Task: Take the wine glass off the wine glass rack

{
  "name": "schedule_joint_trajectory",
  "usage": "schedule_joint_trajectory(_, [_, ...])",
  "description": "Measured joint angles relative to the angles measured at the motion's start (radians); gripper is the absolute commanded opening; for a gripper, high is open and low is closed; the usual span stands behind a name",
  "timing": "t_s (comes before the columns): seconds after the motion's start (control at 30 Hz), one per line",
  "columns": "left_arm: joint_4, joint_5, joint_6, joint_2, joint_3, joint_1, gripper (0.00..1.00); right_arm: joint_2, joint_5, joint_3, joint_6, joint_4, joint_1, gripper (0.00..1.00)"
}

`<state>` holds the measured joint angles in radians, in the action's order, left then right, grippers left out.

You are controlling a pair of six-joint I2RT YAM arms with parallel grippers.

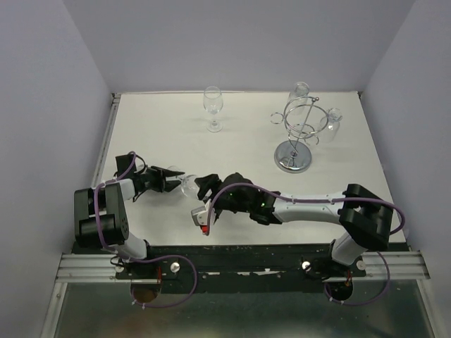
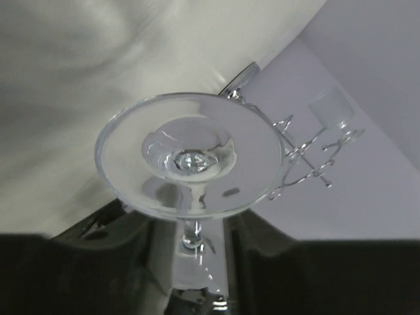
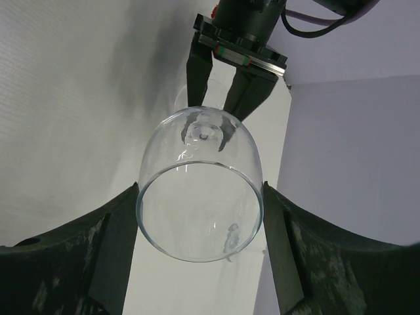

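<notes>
A clear wine glass (image 1: 189, 185) lies on its side in the air between my two grippers, near the table's front. My left gripper (image 1: 173, 181) is opening around its stem just behind the bowl. The left wrist view shows the round foot (image 2: 190, 157) above my left gripper (image 2: 190, 230). My right gripper (image 1: 205, 187) holds the bowl. In the right wrist view the bowl (image 3: 197, 210) fills the span of my right gripper (image 3: 200, 197), with both fingers touching its sides. The chrome wine glass rack (image 1: 296, 137) stands at the back right, also in the left wrist view (image 2: 302, 157).
Two more glasses hang upside down on the rack, one at the back (image 1: 299, 90) and one on the right (image 1: 332, 123). One of them shows in the left wrist view (image 2: 331, 108). Another wine glass (image 1: 213, 105) stands upright at the back centre. Walls enclose the table on three sides.
</notes>
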<state>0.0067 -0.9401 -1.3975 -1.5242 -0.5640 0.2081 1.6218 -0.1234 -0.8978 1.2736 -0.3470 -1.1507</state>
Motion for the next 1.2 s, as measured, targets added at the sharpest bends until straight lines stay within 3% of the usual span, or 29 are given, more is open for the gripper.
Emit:
schedule_joint_trajectory(0.27, [0.021, 0.002, 0.006, 0.039, 0.000, 0.003, 0.68, 0.000, 0.020, -0.046, -0.070, 0.081, 0.000, 0.66])
schedule_joint_trajectory(0.5, [0.037, 0.002, 0.006, 0.058, 0.000, 0.041, 0.69, -0.003, 0.060, -0.119, -0.156, 0.145, 0.032, 0.61])
schedule_joint_trajectory(0.87, [0.034, 0.005, 0.031, 0.103, 0.006, 0.116, 0.68, -0.006, 0.037, -0.428, -0.491, 0.481, 0.171, 0.57])
schedule_joint_trajectory(1.2, [-0.037, 0.017, 0.136, 0.104, -0.001, 0.170, 0.64, -0.009, -0.042, -0.480, -0.642, 0.656, 0.259, 0.55])
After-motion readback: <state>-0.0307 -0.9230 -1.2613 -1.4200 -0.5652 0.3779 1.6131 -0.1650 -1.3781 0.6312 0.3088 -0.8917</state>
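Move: The wine glass being handed over slants between the hands, its middle about 4 cm ahead, 4 cm left and 3 cm below the right hand, which already grips its bowl; from the left hand on the stem it lies some 4 cm back, 4 cm right and 3 cm up. A standing glass is roughly 35 cm ahead and 4 cm right of the right hand, 6 cm lower; the rack is about 22 cm ahead and 32 cm right of that hand, 2 cm lower. The wine glass's stem comes free as the left fingers, just starting to part, open wide and that hand backs off about 5 cm to its left, rising slightly. Keeping its hold on the bowl, the right hand waits briefly, then carries the glass forward some 8 cm towards the standing glass, up and to the right, rolling it nearly 45 degrees so the foot swings downward. ##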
